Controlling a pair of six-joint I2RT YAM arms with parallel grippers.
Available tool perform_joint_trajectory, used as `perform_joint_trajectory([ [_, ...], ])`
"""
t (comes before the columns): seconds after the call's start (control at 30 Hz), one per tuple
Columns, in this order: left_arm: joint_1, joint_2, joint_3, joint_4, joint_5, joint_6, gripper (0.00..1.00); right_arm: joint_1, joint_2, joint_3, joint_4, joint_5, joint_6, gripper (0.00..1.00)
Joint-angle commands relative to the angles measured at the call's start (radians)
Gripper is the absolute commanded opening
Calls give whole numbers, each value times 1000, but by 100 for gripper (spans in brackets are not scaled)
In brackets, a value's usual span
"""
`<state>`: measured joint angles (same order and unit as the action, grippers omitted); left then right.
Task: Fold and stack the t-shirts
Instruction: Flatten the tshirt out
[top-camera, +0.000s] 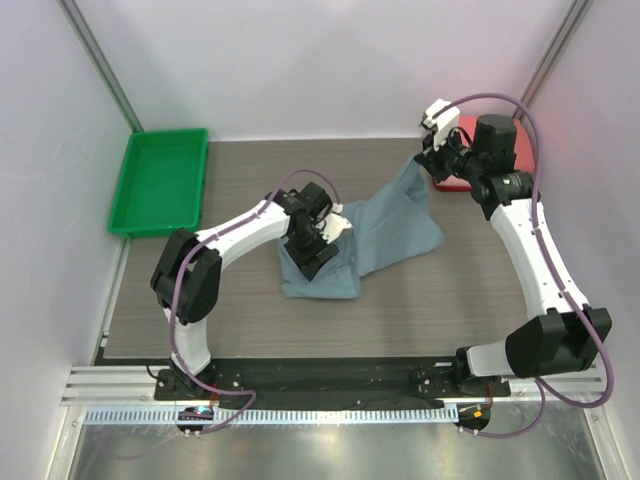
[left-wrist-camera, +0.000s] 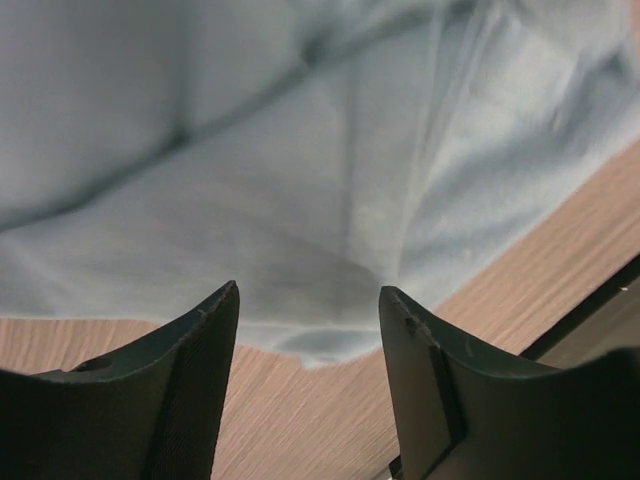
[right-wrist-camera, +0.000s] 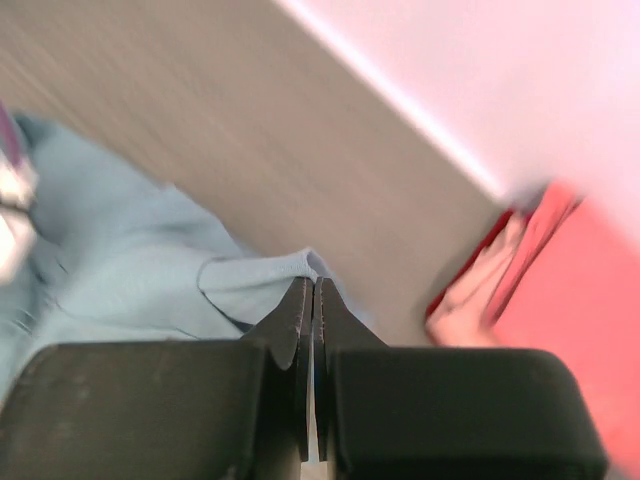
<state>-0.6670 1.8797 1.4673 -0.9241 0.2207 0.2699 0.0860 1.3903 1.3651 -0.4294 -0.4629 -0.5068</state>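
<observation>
A dusty blue-grey t-shirt (top-camera: 390, 225) lies crumpled across the middle of the wooden table, one end stretched toward the back right. My right gripper (top-camera: 428, 160) is shut on that far corner; in the right wrist view its jaws (right-wrist-camera: 313, 282) pinch a fold of the blue cloth (right-wrist-camera: 120, 250). My left gripper (top-camera: 318, 250) hovers open over the shirt's near-left part; in the left wrist view the fingers (left-wrist-camera: 308, 295) frame the cloth's edge (left-wrist-camera: 300, 150) with nothing gripped. Folded coral-red t-shirts (top-camera: 525, 150) sit at the back right, partly hidden by the right arm, and show beside the right jaws (right-wrist-camera: 580, 290).
A green plastic tray (top-camera: 135, 190) stands at the back left corner of the table. White walls close the back and both sides. A metal rail (top-camera: 300, 380) carrying both arm bases runs along the near edge.
</observation>
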Motion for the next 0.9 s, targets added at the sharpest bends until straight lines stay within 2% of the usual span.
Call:
perform_joint_trajectory([
  [0.0, -49, -18, 5, 22, 34, 11, 60, 21, -11, 88, -19, -48, 99, 1],
  [0.2, -80, 39, 10, 50, 28, -6, 61, 27, -2, 75, -17, -40, 105, 1],
  [0.33, -100, 79, 24, 76, -30, -11, 60, 27, -10, 52, -3, -40, 114, 1],
  [0.53, -106, 128, 112, 67, -81, -26, 57, 32, -23, 34, 17, -40, 129, 1],
  [0.87, -123, 108, 149, 25, -49, -23, 57, 32, -56, -17, 26, -23, 140, 1],
])
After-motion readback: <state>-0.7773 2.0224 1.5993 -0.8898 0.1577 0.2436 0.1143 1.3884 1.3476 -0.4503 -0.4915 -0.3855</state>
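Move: The left gripper hangs open about 4 cm above the blue t-shirt. The shirt's near edge is some 7 cm back, and its near-left corner is about 6 cm back and 6 cm left. The right gripper already pinches the shirt's lifted far side. From it, the shirt's right corner lies about 10 cm back, 7 cm right and 25 cm below, and the red shirt stack some 7 cm ahead, 16 cm right and 22 cm below. Bring the left gripper about 5 cm to the right over the near part of the shirt, swinging back some 2 cm then forward again, dipping about 3.5 cm towards the cloth and rising half of that; keep the fingers open. With the right gripper keep the pinch, jerk the cloth up about 5 cm and slightly left, then let the hand sink as far again and nearly hold. ##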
